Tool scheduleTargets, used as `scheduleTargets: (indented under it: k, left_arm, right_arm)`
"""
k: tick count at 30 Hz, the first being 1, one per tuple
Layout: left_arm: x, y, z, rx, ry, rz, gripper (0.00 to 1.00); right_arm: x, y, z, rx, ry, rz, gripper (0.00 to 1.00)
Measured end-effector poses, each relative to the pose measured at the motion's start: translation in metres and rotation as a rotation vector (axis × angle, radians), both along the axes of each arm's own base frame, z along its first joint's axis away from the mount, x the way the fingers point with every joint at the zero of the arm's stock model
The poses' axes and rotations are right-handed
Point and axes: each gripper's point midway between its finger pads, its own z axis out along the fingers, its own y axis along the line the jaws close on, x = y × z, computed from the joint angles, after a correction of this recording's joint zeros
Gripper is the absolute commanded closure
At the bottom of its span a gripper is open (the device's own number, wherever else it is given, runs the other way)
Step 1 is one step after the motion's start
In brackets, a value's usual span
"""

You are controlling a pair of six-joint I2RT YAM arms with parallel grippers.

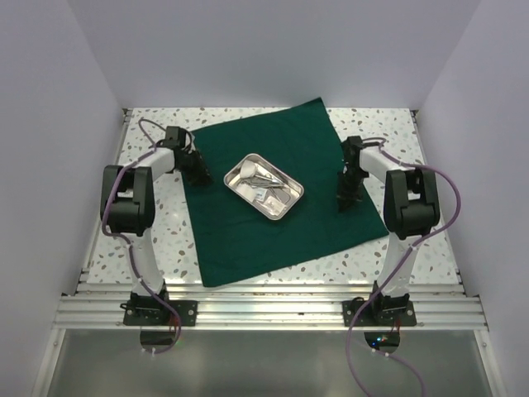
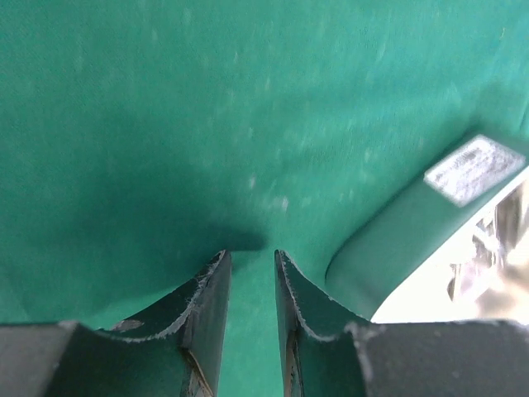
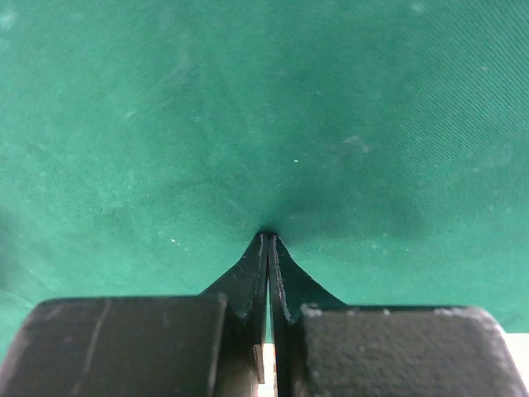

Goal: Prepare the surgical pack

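The dark green cloth [image 1: 273, 236] lies flat on the table. At its middle stands the steel tray [image 1: 237, 170] holding silver instruments [image 1: 263, 177] and white gauze [image 1: 278, 198]. My left gripper [image 1: 201, 175] is down on the cloth's left side, close to the tray. In the left wrist view my left gripper [image 2: 252, 256] stands open by a narrow gap, flat cloth [image 2: 207, 124] showing between the fingers and the tray's wall [image 2: 397, 240] at the right. My right gripper [image 1: 345, 201] is at the cloth's right side. In the right wrist view my right gripper [image 3: 268, 236] is shut, with the cloth [image 3: 273, 124] puckered at its tips.
The speckled tabletop [image 1: 157, 248] shows around the cloth. White walls close in the back and both sides. An aluminium rail [image 1: 264, 310] runs along the near edge, where both arm bases are bolted.
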Motion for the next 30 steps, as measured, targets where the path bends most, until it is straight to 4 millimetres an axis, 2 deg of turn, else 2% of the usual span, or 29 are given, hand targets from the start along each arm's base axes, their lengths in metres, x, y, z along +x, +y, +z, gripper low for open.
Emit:
scheduleTargets:
  k: [3, 6, 11, 15, 18, 19, 21, 22, 23, 27, 30]
  left_arm:
    - [-0.026, 0.001, -0.001, -0.041, 0.015, 0.029, 0.67]
    - [-0.056, 0.000, -0.002, -0.083, 0.046, 0.052, 0.67]
    - [-0.082, -0.002, -0.002, -0.109, 0.075, 0.049, 0.67]
    - [-0.097, -0.005, 0.000, -0.129, 0.093, 0.033, 0.67]
    - [-0.112, -0.005, 0.004, -0.123, 0.108, 0.019, 0.50]
    - [-0.115, -0.004, 0.007, -0.116, 0.110, 0.011, 0.40]
    - [-0.116, -0.002, 0.017, -0.097, 0.094, -0.013, 0.29]
    - [-0.112, -0.001, 0.025, -0.091, 0.077, -0.023, 0.20]
    - [-0.105, 0.000, 0.035, -0.083, 0.047, -0.037, 0.17]
    - [-0.066, -0.003, 0.078, -0.085, -0.106, -0.086, 0.15]
    - [-0.044, -0.009, 0.096, -0.094, -0.180, -0.132, 0.16]
  right_arm:
    - [0.011, -0.007, -0.001, -0.016, 0.012, -0.012, 1.00]
    - [0.030, -0.011, 0.000, -0.039, 0.022, -0.012, 1.00]
    - [0.062, -0.012, 0.002, -0.053, 0.000, 0.000, 0.95]
    - [0.076, -0.012, 0.003, -0.055, -0.027, 0.017, 0.87]
    - [0.087, -0.008, 0.007, -0.035, -0.057, 0.028, 0.60]
    - [0.090, -0.005, 0.008, -0.017, -0.067, 0.029, 0.49]
    - [0.091, 0.006, 0.015, 0.043, -0.083, 0.036, 0.43]
    - [0.090, 0.013, 0.021, 0.079, -0.091, 0.035, 0.35]
    - [0.088, 0.020, 0.029, 0.114, -0.100, 0.032, 0.31]
    - [0.082, 0.053, 0.070, 0.216, -0.162, 0.042, 0.22]
    - [0.073, 0.089, 0.096, 0.273, -0.206, 0.051, 0.20]
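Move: The green drape's middle and the tray riding on it nearly coincide. From the left hand, low on the drape, the drape's middle is about 17 cm right and the tray 15, both some 3 cm back; its far left corner is 19 cm ahead, 9 left. From the right hand, also low on the drape, its middle is 7 cm ahead, 18 left, the tray 7 ahead, 21 left, its right corner 9 back, 11 right. The drape is turned counter-clockwise from both sides at once: the left hand, fingertips pressed on it, drags its left side back about 11 cm while the right hand's closed tips push its right side forward about 9. Then both lift off nearly 10 cm, fingers opening wide, the left swinging forward again, the right moving left towards the tray and rolling its left side up. ##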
